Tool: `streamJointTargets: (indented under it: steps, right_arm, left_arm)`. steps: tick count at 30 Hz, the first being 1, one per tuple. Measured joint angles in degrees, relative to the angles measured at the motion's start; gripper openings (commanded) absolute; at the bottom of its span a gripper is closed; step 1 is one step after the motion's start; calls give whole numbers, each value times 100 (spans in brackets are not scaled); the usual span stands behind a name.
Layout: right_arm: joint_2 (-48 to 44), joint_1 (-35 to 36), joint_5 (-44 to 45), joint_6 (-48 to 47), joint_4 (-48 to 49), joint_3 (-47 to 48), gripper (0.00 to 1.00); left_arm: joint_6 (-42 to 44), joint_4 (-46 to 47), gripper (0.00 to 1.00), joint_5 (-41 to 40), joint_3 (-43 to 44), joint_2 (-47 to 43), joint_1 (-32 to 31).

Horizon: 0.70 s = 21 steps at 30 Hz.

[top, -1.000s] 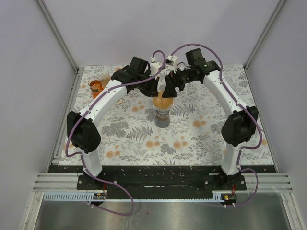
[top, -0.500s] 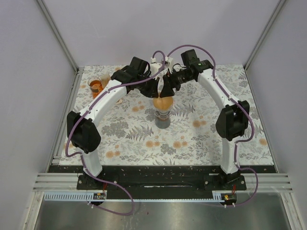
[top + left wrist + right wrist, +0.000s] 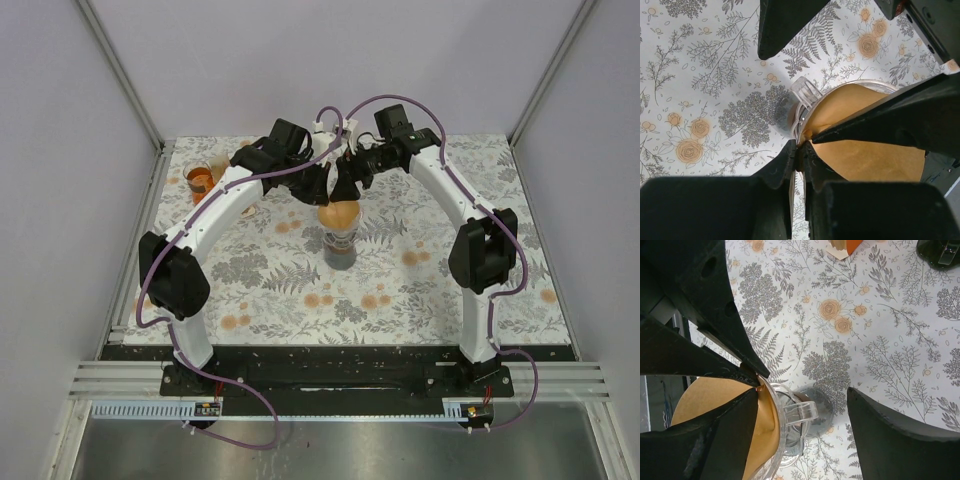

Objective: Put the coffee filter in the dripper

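The brown paper coffee filter (image 3: 340,213) sits opened in the mouth of the dripper (image 3: 340,245), a translucent cone with a clear rim and a small side handle (image 3: 801,412), at the table's middle. My left gripper (image 3: 800,149) is shut, pinching the coffee filter's (image 3: 865,155) edge right at the rim, beside the handle (image 3: 806,90). My right gripper (image 3: 804,390) is open and straddles the rim. One finger (image 3: 715,440) lies inside, against the coffee filter (image 3: 767,425), and the other (image 3: 895,440) hangs outside, beyond the handle. Both hover over the dripper in the top view.
An orange cup (image 3: 200,180) stands at the far left corner of the floral mat (image 3: 400,290). In the right wrist view an orange item (image 3: 845,247) and a dark object (image 3: 940,252) lie at the far edge. Grey walls enclose the table.
My right arm has swung left and closer over the dripper, and its jaws have narrowed a little. The left gripper has kept its pinch in the same place.
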Motion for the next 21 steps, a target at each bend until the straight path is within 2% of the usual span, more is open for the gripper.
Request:
streamJointTargets:
  steps: [6, 9, 18, 21]
  right_arm:
    - [-256, -2, -50, 162, 389, -496, 45]
    - [-439, -9, -133, 369, 533, -761, 42]
    - [-756, -13, -153, 501, 1163, -1338, 31]
    - [-874, -13, -101, 498, 1462, -1609, 30]
  left_arm:
    - [59, -74, 1, 55, -2, -15, -22]
    - [140, -61, 2, 59, -2, -17, -44]
    - [267, -116, 43, 140, -2, -17, -61]
    - [251, -216, 50, 267, -2, -17, -70]
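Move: The coffee filter is already in the dripper. Its middle is about 3 cm back, 4 cm right and 3 cm below the left hand, whose shut fingers pinch its front edge. From the right hand it lies roughly 5 cm back, 1 cm left and 3 cm down, with that edge between the open fingers. The dripper sits around it, its middle 5 cm below either hand; the carafe stands beneath, some 14 cm down. Right fingers draw back about 1.5 cm, closing over the filter's front edge, then the left fingers release it. ##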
